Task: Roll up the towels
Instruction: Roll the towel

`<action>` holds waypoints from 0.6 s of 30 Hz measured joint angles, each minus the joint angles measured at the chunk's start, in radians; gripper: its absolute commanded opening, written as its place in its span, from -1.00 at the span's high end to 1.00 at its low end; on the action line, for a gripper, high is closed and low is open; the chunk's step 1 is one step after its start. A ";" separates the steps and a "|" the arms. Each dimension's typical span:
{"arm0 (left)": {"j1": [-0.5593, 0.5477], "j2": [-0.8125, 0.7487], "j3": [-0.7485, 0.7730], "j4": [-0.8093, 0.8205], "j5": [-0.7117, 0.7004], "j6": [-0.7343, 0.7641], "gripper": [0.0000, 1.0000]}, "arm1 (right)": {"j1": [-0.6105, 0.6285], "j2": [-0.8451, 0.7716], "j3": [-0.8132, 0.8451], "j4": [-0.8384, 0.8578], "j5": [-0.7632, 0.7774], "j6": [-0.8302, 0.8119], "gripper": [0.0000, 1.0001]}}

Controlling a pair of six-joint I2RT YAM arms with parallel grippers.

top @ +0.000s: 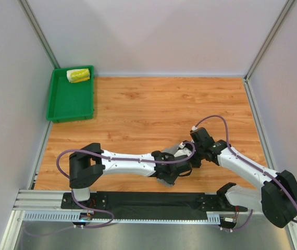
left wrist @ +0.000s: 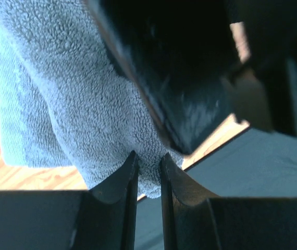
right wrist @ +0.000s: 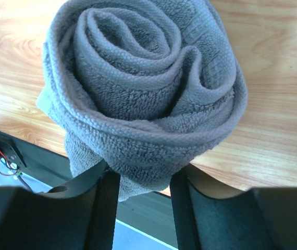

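The grey towel [right wrist: 138, 78] is wound into a loose spiral roll, seen end-on in the right wrist view, close to the table's near edge. My right gripper [right wrist: 140, 179] is opening around the lower rim of the roll, with terry filling the gap between its fingers. My left gripper [left wrist: 148, 162] is shut on a hanging edge of the same grey towel [left wrist: 60, 94]. From above, both grippers meet near the front middle, left gripper [top: 170, 174] and right gripper [top: 187, 158], and hide most of the grey towel [top: 178, 150]. The white-yellow towel [top: 78, 75] lies rolled in the green tray [top: 67, 104].
The green tray stands at the far left corner of the wooden table [top: 153, 104]. A black base strip [top: 148, 200] and a metal rail run along the near edge under the arms. White walls close in the table on three sides. The right arm's dark body [left wrist: 180, 67] looms over the left wrist view.
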 measured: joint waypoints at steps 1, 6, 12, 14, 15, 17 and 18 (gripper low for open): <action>0.009 -0.010 -0.013 0.014 0.020 0.014 1.00 | 0.001 0.000 0.004 -0.007 0.003 -0.005 -0.18; 0.079 -0.080 -0.091 0.086 0.136 0.068 1.00 | 0.006 0.000 0.043 -0.066 0.037 -0.039 -0.67; 0.245 -0.177 -0.187 0.172 0.357 0.105 1.00 | 0.002 0.010 0.142 -0.181 0.099 -0.090 -0.71; 0.323 -0.176 -0.195 0.168 0.442 0.106 1.00 | 0.000 0.008 0.182 -0.198 0.101 -0.108 -0.72; 0.357 -0.172 -0.196 0.163 0.475 0.107 1.00 | -0.001 0.008 0.201 -0.201 0.102 -0.116 -0.72; 0.422 -0.165 -0.196 0.156 0.541 0.108 1.00 | -0.008 0.005 0.231 -0.210 0.104 -0.126 -0.74; 0.452 -0.160 -0.196 0.154 0.575 0.109 1.00 | -0.013 0.001 0.241 -0.212 0.106 -0.131 -0.74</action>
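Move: The grey towel, already bundled into a loose roll, has its middle about 4 cm ahead of the left hand and 1 cm to its left; that hand's fingers are already shut on its near end. From the right hand, whose fingers are already parting around its right edge, the towel's middle lies some 5 cm to the left, level front to back. The right fingers stand roughly 5 cm ahead of the left hand and 4 cm to its right. The grey towel stays pinched by its near end in the left fingers, which carry it about 6 cm forward and 4 cm left, rising 2 cm early on, the wrist tilting some 25 degrees so the fingers slant more to the right. The right fingers open wide and come free of the towel; that hand edges right, then rises about 5 cm and eases forward. ##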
